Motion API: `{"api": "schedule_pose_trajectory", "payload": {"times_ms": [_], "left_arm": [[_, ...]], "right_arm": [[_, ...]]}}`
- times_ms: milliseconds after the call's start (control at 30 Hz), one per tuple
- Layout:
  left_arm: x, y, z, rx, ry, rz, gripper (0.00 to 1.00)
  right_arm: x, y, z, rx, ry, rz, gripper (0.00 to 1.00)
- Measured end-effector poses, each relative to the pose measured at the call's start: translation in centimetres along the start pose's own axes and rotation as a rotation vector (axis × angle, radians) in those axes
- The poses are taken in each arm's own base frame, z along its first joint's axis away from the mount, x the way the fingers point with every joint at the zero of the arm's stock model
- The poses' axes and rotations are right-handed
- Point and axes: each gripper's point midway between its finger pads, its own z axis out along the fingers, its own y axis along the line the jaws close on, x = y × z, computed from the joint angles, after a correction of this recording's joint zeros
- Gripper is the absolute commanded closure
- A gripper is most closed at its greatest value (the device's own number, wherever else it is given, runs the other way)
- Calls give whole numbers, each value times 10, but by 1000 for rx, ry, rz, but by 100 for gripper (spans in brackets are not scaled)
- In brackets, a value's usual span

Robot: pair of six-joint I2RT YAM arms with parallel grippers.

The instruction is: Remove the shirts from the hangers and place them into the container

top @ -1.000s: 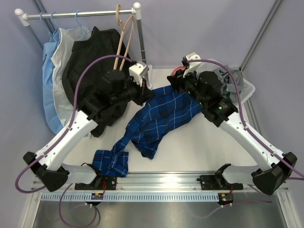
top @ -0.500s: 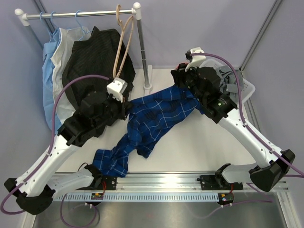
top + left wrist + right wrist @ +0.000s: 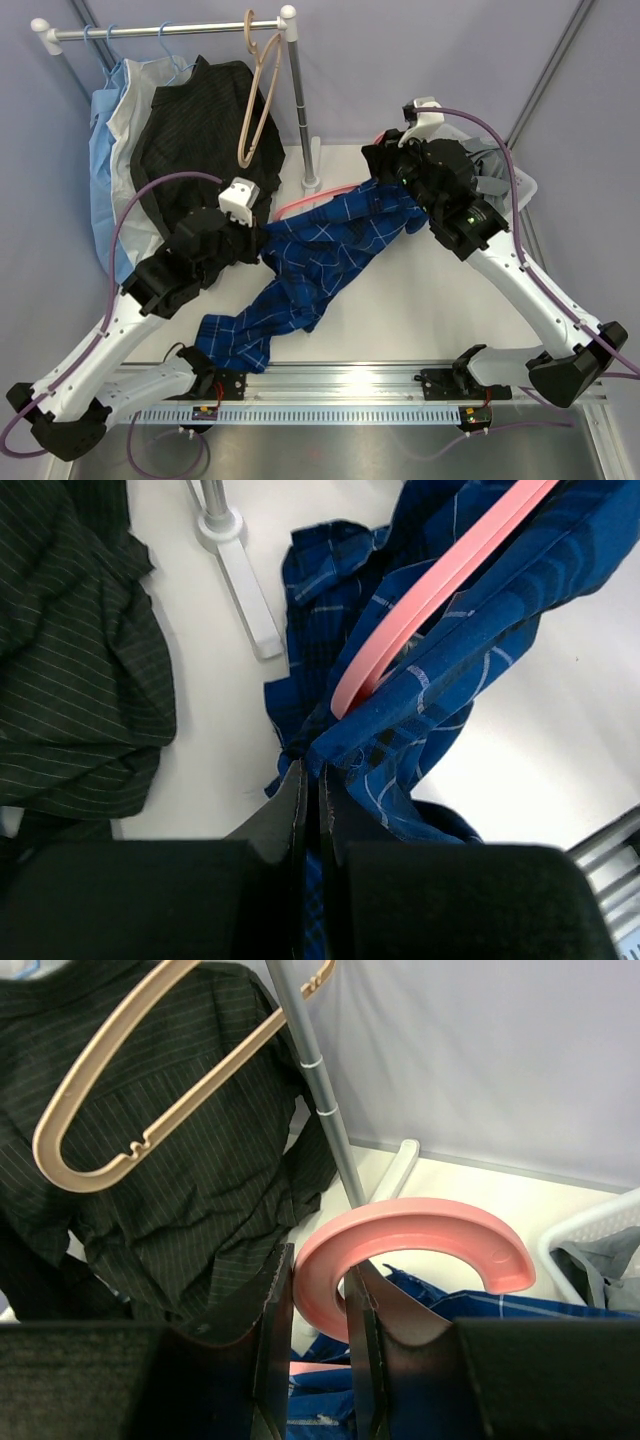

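The dark blue plaid shirt lies stretched across the table, still partly on the pink hanger. My left gripper is shut on a fold of that shirt, just below the bared pink hanger arm. My right gripper is shut on the pink hanger's thick hook, its jaws on either side of the hook's left curve. The tan hanger hangs bare on the rail. The grey shirt lies in the white container at the right.
A black pinstriped shirt and light blue and white shirts hang on the rail at the back left. The rack's upright pole and its white foot stand between the two grippers. A plaid sleeve trails toward the near edge.
My left gripper has pulled back toward the near left with the shirt cloth. My right gripper has stayed about where it was with the pink hook. The shirt is stretched, baring a pink hanger arm.
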Motion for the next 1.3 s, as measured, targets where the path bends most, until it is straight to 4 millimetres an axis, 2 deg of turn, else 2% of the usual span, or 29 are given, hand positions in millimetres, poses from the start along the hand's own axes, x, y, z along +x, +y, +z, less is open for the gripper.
{"api": "schedule_pose_trajectory", "payload": {"times_ms": [133, 233, 300, 367, 467, 500, 533, 600, 633, 700, 767, 900, 967, 1100, 1200, 1300], "left_arm": [[11, -14, 13, 49, 57, -15, 100], [17, -31, 14, 111, 82, -6, 100], [19, -41, 12, 154, 87, -4, 89], [18, -50, 11, 203, 87, -6, 87], [19, -64, 11, 282, 81, -15, 73], [20, -68, 11, 305, 85, -17, 56], [22, -71, 11, 324, 88, -15, 45], [23, -73, 9, 342, 89, -18, 32], [22, -73, 8, 342, 80, -15, 22], [15, -70, -1, 336, 47, -8, 14], [6, -64, -13, 320, 14, 1, 13], [-38, -55, -43, 281, -104, 28, 12], [-61, -51, -58, 263, -170, 40, 11], [-94, -48, -78, 245, -256, 57, 11], [-107, -53, -73, 252, -260, 66, 13], [-104, -63, -44, 261, -190, 76, 18]], "right_arm": [[-10, -3, -6, 3, -25, 24, 100], [-14, -7, -7, 15, -38, 27, 100], [-17, -8, -6, 19, -46, 31, 100], [-20, -8, -6, 17, -57, 33, 100], [-25, -8, -5, 17, -71, 38, 100], [-28, -7, -5, 15, -76, 40, 100], [-32, -6, -4, 13, -84, 42, 100], [-38, -4, -5, 3, -100, 45, 100], [-41, -3, -5, -5, -107, 46, 100], [-42, 3, -5, -40, -109, 42, 100], [-42, 8, -6, -66, -105, 37, 100], [-35, 19, -5, -139, -89, 12, 100], [-25, 24, -5, -175, -68, -1, 100], [-5, 33, -4, -246, -19, -25, 100], [0, 41, -3, -288, -12, -37, 100], [3, 48, -1, -320, -8, -46, 100]]}}
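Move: Its fingers shut on the blue plaid shirt, the left hand has the pink hanger's free end about 4 cm ahead, 3 cm to its right and roughly level with it. The rack foot is some 17 cm ahead, 8 cm right and 25 cm below; the black shirt hangs about 20 cm ahead and 8 cm left, near hand height. From the right hand, which grips the hanger's hook, that free end lies about 18 cm left, 8 cm back and 10 cm lower. Still pinching the plaid shirt, the left hand draws it about 7 cm to the right and some 4 cm back, opens wide to let go, then climbs around 15 cm clear, easing forward, right and down at the last. The right hand keeps its grip on the hanger's hook, lifts about 4 cm and sinks again while shifting left, turning nearly 20 degrees counter-clockwise. ##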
